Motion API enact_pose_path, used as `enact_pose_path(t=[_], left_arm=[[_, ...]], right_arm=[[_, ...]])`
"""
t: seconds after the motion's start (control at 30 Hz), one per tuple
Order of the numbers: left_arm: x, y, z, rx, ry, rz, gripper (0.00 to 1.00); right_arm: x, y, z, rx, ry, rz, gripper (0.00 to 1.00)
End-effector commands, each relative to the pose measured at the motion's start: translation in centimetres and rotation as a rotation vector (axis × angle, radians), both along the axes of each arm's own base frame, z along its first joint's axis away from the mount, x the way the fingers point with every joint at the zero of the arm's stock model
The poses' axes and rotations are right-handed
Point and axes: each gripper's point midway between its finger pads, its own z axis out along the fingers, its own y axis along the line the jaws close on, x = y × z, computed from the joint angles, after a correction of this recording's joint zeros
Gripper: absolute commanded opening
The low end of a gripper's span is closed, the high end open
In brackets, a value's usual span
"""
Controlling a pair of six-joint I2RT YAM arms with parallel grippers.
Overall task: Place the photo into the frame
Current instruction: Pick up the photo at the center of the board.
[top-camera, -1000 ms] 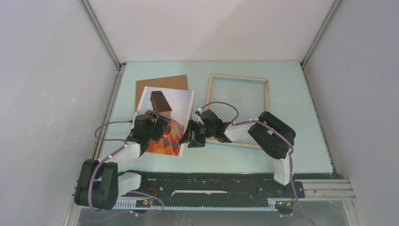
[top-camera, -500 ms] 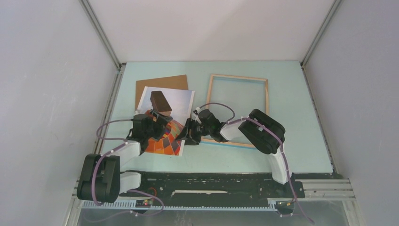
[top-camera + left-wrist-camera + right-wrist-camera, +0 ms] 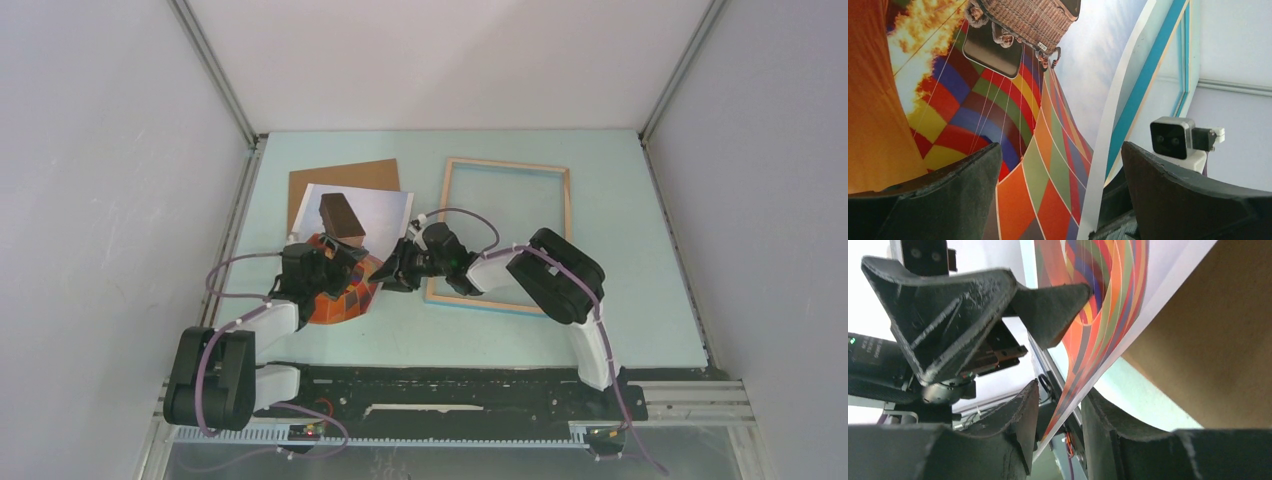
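Note:
The photo (image 3: 365, 215), a checkered balloon print with a white border, lies left of centre, partly on a brown board. Its near right corner curls up off the table. My left gripper (image 3: 342, 262) stands open over the print (image 3: 1048, 150), one fingertip (image 3: 1068, 297) touching its surface. My right gripper (image 3: 386, 278) is at the lifted right edge. That edge (image 3: 1108, 305) runs between its fingers (image 3: 1060, 415), with a gap still showing on one side. The frame (image 3: 505, 163), light wood with a blue face (image 3: 1143, 90), lies flat to the right of the photo.
The brown backing board (image 3: 340, 178) lies under the photo's far part and shows at the right of the right wrist view (image 3: 1208, 355). White enclosure walls and metal posts border the teal table. A black rail runs along the near edge.
My right gripper moved farther back and slightly up at the photo's right edge, and its jaws narrowed around it. The photo's near right corner has risen and curled. The left arm barely moved.

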Motion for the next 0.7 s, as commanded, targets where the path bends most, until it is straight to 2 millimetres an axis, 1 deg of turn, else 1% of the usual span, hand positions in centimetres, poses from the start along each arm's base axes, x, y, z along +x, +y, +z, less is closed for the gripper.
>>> enact_pose_path(t=[0.0,0.03,0.13,0.2,0.23,0.3,0.37,0.4,0.43,0.5,0.57,0.6,0.67], left_arm=[[-0.6,0.1,-0.9,0.023,0.008,-0.036,1.00],[-0.6,-0.1,-0.8,0.014,0.005,-0.044,1.00],[-0.6,-0.1,-0.8,0.004,-0.001,-0.043,1.00],[-0.6,-0.2,-0.6,0.004,-0.012,-0.045,1.00],[-0.6,-0.3,-0.5,0.001,-0.022,-0.053,1.00],[-0.8,-0.9,0.0,-0.007,-0.047,-0.093,1.00],[-0.8,-1.7,1.5,-0.018,-0.133,-0.153,1.00],[-0.9,-1.9,2.6,-0.019,-0.191,-0.164,1.00],[-1.4,-1.7,3.2,-0.007,-0.239,-0.160,1.00],[-1.8,-1.7,5.1,0.033,-0.346,-0.155,1.00],[-2.4,-2.1,6.6,0.047,-0.430,-0.170,1.00],[-2.4,-2.4,6.8,0.042,-0.442,-0.183,1.00],[-2.5,-2.5,6.8,0.045,-0.445,-0.192,1.00]], right_arm=[[3.0,0.3,-0.2,0.006,0.009,-0.078,0.45],[3.2,0.0,-0.9,-0.026,0.029,-0.086,0.45],[4.2,-1.0,-2.3,-0.087,0.055,-0.119,0.43],[4.4,-1.3,-3.2,-0.123,0.062,-0.136,0.42],[4.5,-1.3,-3.4,-0.129,0.058,-0.138,0.40],[4.5,-1.0,-3.4,-0.110,0.039,-0.128,0.27],[4.6,-0.7,-2.7,-0.079,-0.005,-0.105,0.08],[4.5,-0.6,-2.1,-0.070,-0.038,-0.090,0.03],[4.6,-0.6,-1.8,-0.072,-0.068,-0.080,0.00],[5.0,-1.1,-0.7,-0.087,-0.133,-0.061,0.00],[5.3,-1.6,0.9,-0.102,-0.191,-0.029,0.00],[5.4,-2.1,1.7,-0.109,-0.212,-0.014,0.00],[4.9,-3.2,3.8,-0.112,-0.238,0.018,0.00]])
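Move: The right gripper stands with the photo's raised right edge already between its part-open fingers; that edge's middle is some 4 cm ahead, 3 cm to the right and about 2 cm lower. The photo's middle lies about 4 cm ahead and 7 cm left, the brown board 10 cm ahead and 5 cm left, and the frame 8 cm ahead and 25 cm right, all about 5 cm lower. From the left gripper, the edge's middle is roughly 9 cm right and 1 cm back, 1 cm lower. Bring the right gripper forward along the photo's right edge and down, about 4 cm each way, easing 2 cm to the right, and close the fingers fully to pinch the edge near its middle. As they shut, lift the open left gripper clear of the photo, up about 5 cm and back some 3 cm, swinging slightly right and tipping its fingers up by about 20 degrees. ##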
